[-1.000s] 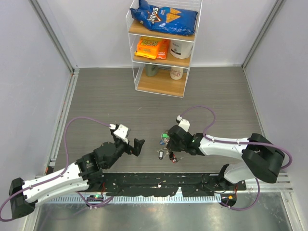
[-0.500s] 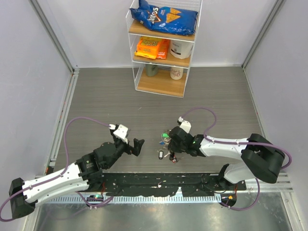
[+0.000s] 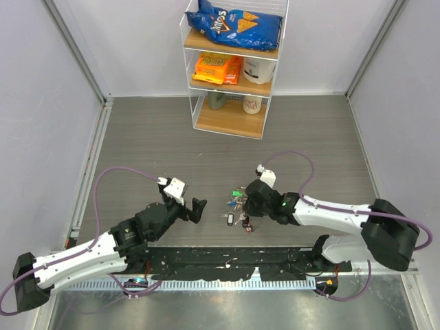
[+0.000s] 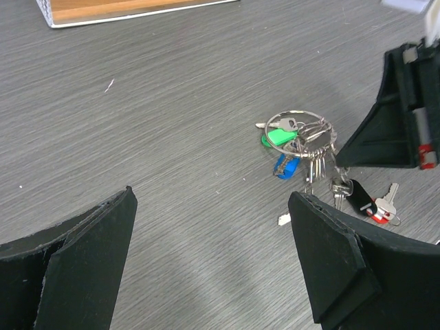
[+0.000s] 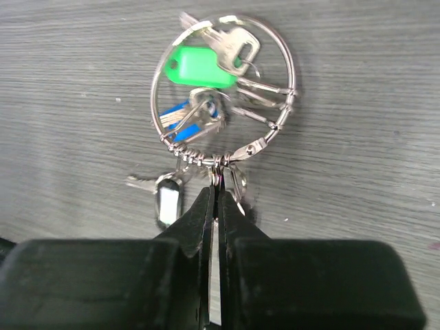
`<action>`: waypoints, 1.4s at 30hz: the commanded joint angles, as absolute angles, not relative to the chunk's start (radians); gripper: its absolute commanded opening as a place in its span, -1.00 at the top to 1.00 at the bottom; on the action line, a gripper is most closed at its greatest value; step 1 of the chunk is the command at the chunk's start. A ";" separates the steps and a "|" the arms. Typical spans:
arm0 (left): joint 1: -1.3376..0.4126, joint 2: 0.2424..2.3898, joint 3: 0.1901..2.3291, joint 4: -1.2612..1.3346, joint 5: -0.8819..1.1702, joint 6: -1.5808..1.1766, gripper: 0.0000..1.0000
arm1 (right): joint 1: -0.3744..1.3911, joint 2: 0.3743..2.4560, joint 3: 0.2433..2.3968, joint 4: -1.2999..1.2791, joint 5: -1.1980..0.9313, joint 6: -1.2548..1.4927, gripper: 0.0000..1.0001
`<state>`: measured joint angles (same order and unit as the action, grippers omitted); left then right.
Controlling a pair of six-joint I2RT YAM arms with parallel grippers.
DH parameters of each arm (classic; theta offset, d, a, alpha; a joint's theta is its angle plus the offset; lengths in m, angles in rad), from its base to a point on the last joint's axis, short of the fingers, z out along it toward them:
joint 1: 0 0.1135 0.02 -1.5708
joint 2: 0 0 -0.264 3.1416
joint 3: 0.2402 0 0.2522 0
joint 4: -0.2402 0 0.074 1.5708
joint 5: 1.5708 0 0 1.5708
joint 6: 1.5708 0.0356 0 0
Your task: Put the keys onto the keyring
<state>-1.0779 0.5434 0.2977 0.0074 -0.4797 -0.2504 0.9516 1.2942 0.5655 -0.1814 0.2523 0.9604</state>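
The keyring (image 5: 293, 74) lies flat on the grey table with keys on it: a green-headed key (image 5: 199, 67), a blue-headed one (image 5: 180, 124) and plain silver ones. My right gripper (image 5: 215, 196) is shut on a thin silver key blade that hangs from the ring's near edge by a small loop. A black-headed key (image 5: 167, 203) lies just left of its fingers. In the top view the bunch of keys (image 3: 237, 201) sits at the right gripper (image 3: 249, 206). My left gripper (image 3: 196, 206) stands open a short way left of it, empty, its jaws (image 4: 212, 199) wide apart over bare table.
A red and black key (image 4: 368, 206) lies on the table near the right gripper's fingers (image 4: 392, 130). A white wire-framed shelf unit (image 3: 230, 117) with snacks and cups stands at the back. Grey walls close in both sides.
The right gripper's jaws have closed onto the key blade at the ring. The right arm has slid slightly rightward and nearer. The left arm has not moved.
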 commanded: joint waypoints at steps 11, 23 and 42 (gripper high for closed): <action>-1.077 0.468 0.324 0.118 -0.155 -0.203 -0.99 | 0.950 1.031 0.937 -0.508 0.054 0.470 0.89; -1.078 0.425 0.371 0.239 0.069 -0.175 -0.99 | 0.959 0.968 1.111 -0.687 -0.155 0.393 0.89; -1.081 0.647 0.500 0.408 0.221 -0.190 -0.99 | 1.009 1.042 1.290 -0.775 -0.117 0.422 0.89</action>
<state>-1.0782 0.6346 0.4435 0.3183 0.1799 -0.1978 1.0008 1.0298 1.2240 -0.7902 -0.1394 0.4202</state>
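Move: My right hand already pinches one small loop of the keyring; the ring's middle lies about 3 cm ahead and 2 cm left of its fingertips. The green tag is some 6 cm ahead and 5 cm left, the loose red tag about 5 cm back, straight behind on the table. My open left gripper is roughly 16 cm left of my right hand, level with it fore and aft and 12 cm above. From my left hand the keyring is 3 cm ahead, 14 cm right and 14 cm below. Keeping its pinch, my right hand hoists the keyring about 24 cm almost straight up, then draws back some 6 cm while turning 40 degrees counter-clockwise and tipping its fingers up. My left hand, staying wide open, rises, slides right and pulls back, about 17 cm in all, turning clockwise until its jaws face the lifted ring. ##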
